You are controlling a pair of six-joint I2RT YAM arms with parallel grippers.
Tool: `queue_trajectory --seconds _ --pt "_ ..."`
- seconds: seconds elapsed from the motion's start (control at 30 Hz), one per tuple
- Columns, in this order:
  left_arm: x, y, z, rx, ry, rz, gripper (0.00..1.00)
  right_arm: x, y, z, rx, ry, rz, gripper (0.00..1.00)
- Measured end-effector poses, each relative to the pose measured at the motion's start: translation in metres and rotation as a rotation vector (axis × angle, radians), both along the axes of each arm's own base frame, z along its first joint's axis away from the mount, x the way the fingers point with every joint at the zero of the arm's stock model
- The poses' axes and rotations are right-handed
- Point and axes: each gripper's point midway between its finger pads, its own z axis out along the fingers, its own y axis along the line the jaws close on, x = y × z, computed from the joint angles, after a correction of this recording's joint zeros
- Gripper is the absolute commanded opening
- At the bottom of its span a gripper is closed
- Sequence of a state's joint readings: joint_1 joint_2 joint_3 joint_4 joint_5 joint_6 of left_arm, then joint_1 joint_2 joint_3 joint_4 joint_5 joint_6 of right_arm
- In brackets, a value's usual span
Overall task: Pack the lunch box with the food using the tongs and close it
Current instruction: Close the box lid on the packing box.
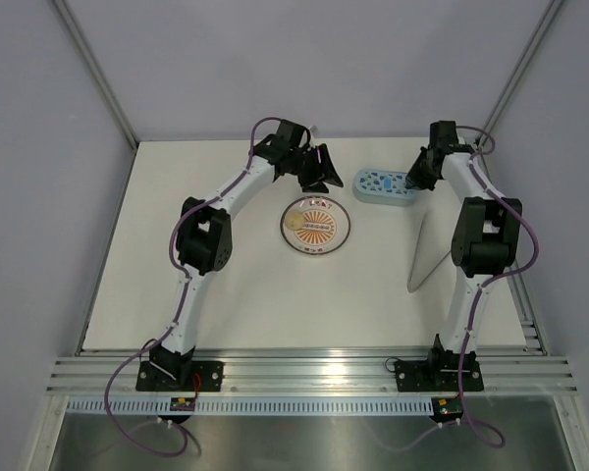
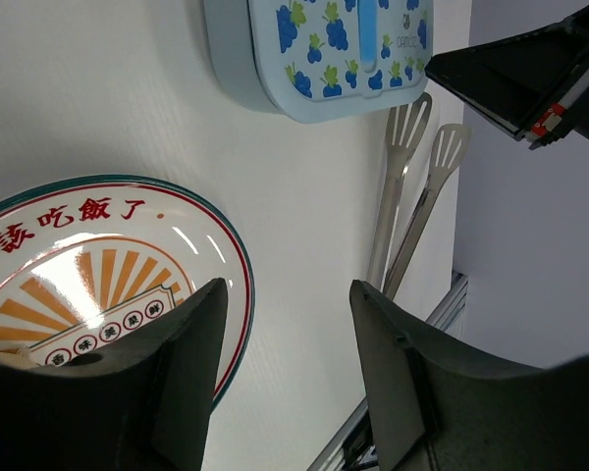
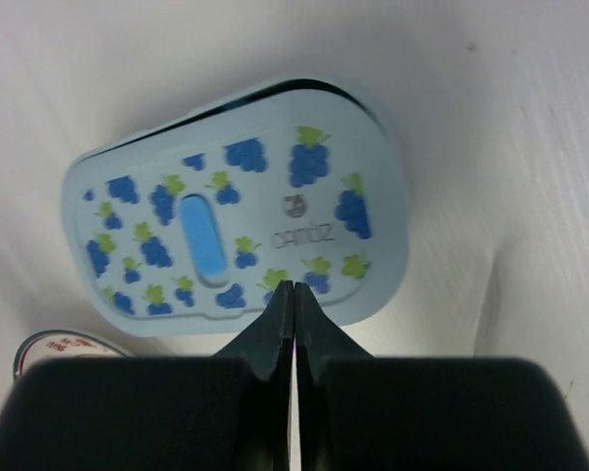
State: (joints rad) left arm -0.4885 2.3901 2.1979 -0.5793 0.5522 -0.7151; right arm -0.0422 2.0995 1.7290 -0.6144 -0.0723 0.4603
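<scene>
The pale-blue lunch box [image 1: 377, 194] [image 2: 228, 57] lies at the back right with its blueberry-print lid [image 3: 236, 231] [image 2: 324, 44] on top. My right gripper [image 3: 294, 287] [image 1: 412, 181] is shut, empty, with its tips over the lid's near edge. The silvery tongs [image 1: 424, 250] [image 2: 412, 177] lie flat on the table, right of the plate, touched by neither gripper. My left gripper [image 2: 287, 289] [image 1: 321, 175] hangs open and empty between the plate and the box. A pale beige piece of food lies on the plate; no red-orange or brown pieces show.
A round white plate [image 1: 315, 226] [image 2: 191, 245] with an orange sunburst and red lettering sits mid-table. A pale beige piece of food shows on its left part. The table's right edge and metal rail [image 2: 442, 304] run just beyond the tongs.
</scene>
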Motion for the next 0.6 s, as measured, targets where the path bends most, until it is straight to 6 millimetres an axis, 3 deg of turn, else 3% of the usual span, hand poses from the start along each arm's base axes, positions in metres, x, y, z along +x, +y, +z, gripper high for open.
queue_trajectory --seconds 0.07,0.2,0.27,0.37,0.5,0.6 --pt "-0.002 0.002 0.001 0.005 -0.002 -0.005 0.57 0.005 0.009 0.010 -0.013 -0.016 0.026 0.00" --pt "-0.006 0.009 -0.002 0.025 0.012 -0.008 0.57 0.025 0.047 0.039 -0.019 -0.101 0.105 0.00" --pt "-0.008 0.013 -0.003 0.038 0.020 -0.007 0.57 0.029 0.065 0.043 -0.015 -0.118 0.137 0.00" --pt "-0.010 0.021 -0.002 0.053 0.022 -0.005 0.57 0.033 0.078 0.031 -0.010 -0.100 0.161 0.00" --pt "-0.016 0.032 0.000 0.071 0.030 0.001 0.58 0.030 0.074 -0.012 -0.013 0.001 0.155 0.00" --pt "-0.017 0.037 0.004 0.075 0.022 0.004 0.58 0.043 0.072 -0.011 -0.010 -0.017 0.149 0.00"
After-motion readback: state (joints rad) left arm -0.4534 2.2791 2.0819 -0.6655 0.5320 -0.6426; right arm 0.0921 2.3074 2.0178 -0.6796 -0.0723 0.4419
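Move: The right hand, fingers shut, is low by the near right part of the lunch box; the middle of the lid lies about 6 cm to its left, 3 cm ahead and 2 cm below. The plate is some 25 cm left and 7 cm back, and the metal tongs about 5 cm right and 12 cm back, both about 7 cm lower. From the left hand the lid is roughly 15 cm to the right, about level fore and aft, 8 cm below. The shut right fingertips seem to end up pressing down on the lid, just left of its blue latch: the hand hops up about 4 cm, swings some 7 cm left and a little forward over the lid, turning about 10 degrees counter-clockwise, then drops steeply and edges forward. Meanwhile the half-open left hand draws away from the box, about 4 cm left and slightly back. ##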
